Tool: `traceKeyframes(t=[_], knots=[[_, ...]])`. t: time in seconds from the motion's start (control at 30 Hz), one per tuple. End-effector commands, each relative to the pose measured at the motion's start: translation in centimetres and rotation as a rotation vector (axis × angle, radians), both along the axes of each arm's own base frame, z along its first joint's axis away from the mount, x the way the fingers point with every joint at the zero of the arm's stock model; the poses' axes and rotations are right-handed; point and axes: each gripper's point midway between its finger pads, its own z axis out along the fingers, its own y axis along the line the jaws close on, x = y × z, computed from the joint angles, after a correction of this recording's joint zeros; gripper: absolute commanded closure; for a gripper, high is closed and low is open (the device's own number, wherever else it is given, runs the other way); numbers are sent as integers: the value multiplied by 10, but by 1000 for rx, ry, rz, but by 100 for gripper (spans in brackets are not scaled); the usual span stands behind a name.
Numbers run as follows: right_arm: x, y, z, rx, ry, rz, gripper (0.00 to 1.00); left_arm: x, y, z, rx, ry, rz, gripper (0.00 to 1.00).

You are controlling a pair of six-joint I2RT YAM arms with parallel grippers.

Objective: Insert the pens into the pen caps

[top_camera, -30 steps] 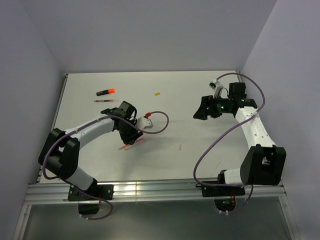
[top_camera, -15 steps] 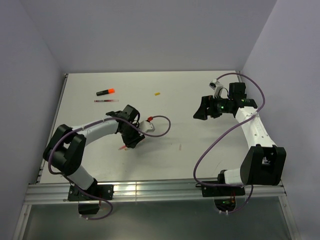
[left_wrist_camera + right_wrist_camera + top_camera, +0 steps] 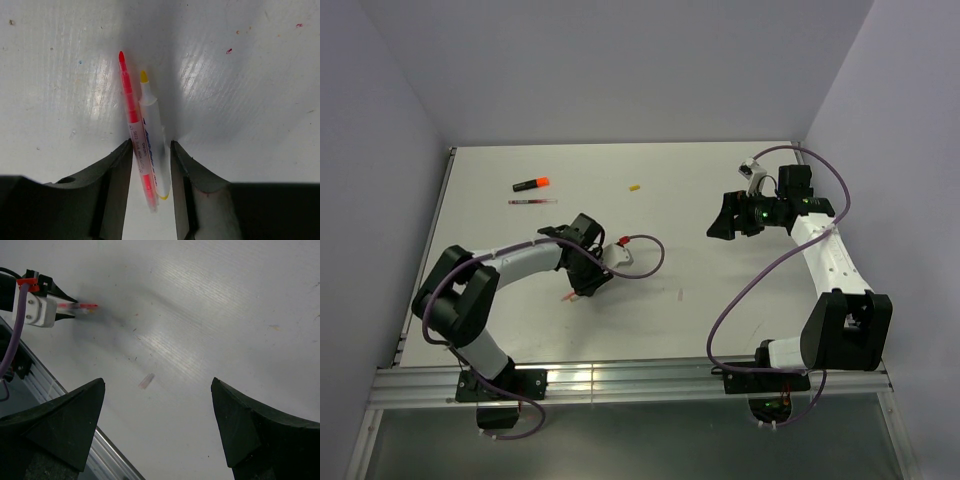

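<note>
A red stick pen [image 3: 131,117] and a white pen with a yellow tip [image 3: 152,120] lie side by side on the table. My left gripper [image 3: 151,145] is low over them, open, with one jaw on each side of the pair. The left finger [image 3: 117,170] touches the red pen. From above, the ends of both pens stick out past that gripper [image 3: 583,284]. A small pale pink cap [image 3: 146,381] lies alone on the table [image 3: 680,296]. My right gripper [image 3: 722,226] hangs wide open and empty above the table [image 3: 158,390].
A stubby black marker with an orange end [image 3: 531,184] and a thin dark-red pen [image 3: 531,201] lie at the back left. A tiny yellow cap [image 3: 634,187] sits at the back middle. The metal rail [image 3: 620,378] runs along the near table edge.
My left arm has lowered its gripper closer to the two pens, which stayed in place. The right arm has not moved.
</note>
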Motion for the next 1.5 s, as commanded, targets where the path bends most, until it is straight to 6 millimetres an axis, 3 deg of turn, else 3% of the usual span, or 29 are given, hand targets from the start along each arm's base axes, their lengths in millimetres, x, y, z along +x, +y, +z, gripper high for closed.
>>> traceKeyframes(t=[0.0, 0.17, 0.3, 0.53, 0.67, 0.87, 1.33, 1.47], knots=[[3, -4, 9, -12, -44, -5, 6, -21, 2, -14, 24, 48, -20, 59], [3, -3, 8, -5, -37, -5, 6, -30, -2, -17, 25, 59, -13, 59], [5, -3, 9, 1, -36, -5, 6, -36, -17, -18, 12, 51, -16, 59], [12, -2, 18, 6, -54, -7, 6, -37, -40, -15, -26, 93, 8, 79], [17, -2, 22, 8, -61, -11, 7, -26, -48, -7, -35, 70, 16, 89], [20, -3, 27, 8, -72, -11, 7, -12, -44, -7, 3, 16, 37, 100], [18, -2, 24, 10, -67, -4, 7, 44, -40, 29, -36, -51, 161, 100], [17, -1, 24, 11, -70, -1, 7, 50, -40, 31, -35, -57, 164, 100]])
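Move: The red and yellow pens lie side by side between the left hand's open fingers, about 1 cm below them. The red pen's middle is some 1 cm ahead; the yellow pen's is level and 1 cm right. A clear cap lies roughly 22 cm right of the hand, level with it, and the dark red pen 20 cm ahead and 12 left. From the right hand, the red pen is about 11 cm back, 29 left and 17 below. Left hand drags the pens about 4 cm right, then goes some 5 forward and 2 up, fingers shutting empty. ##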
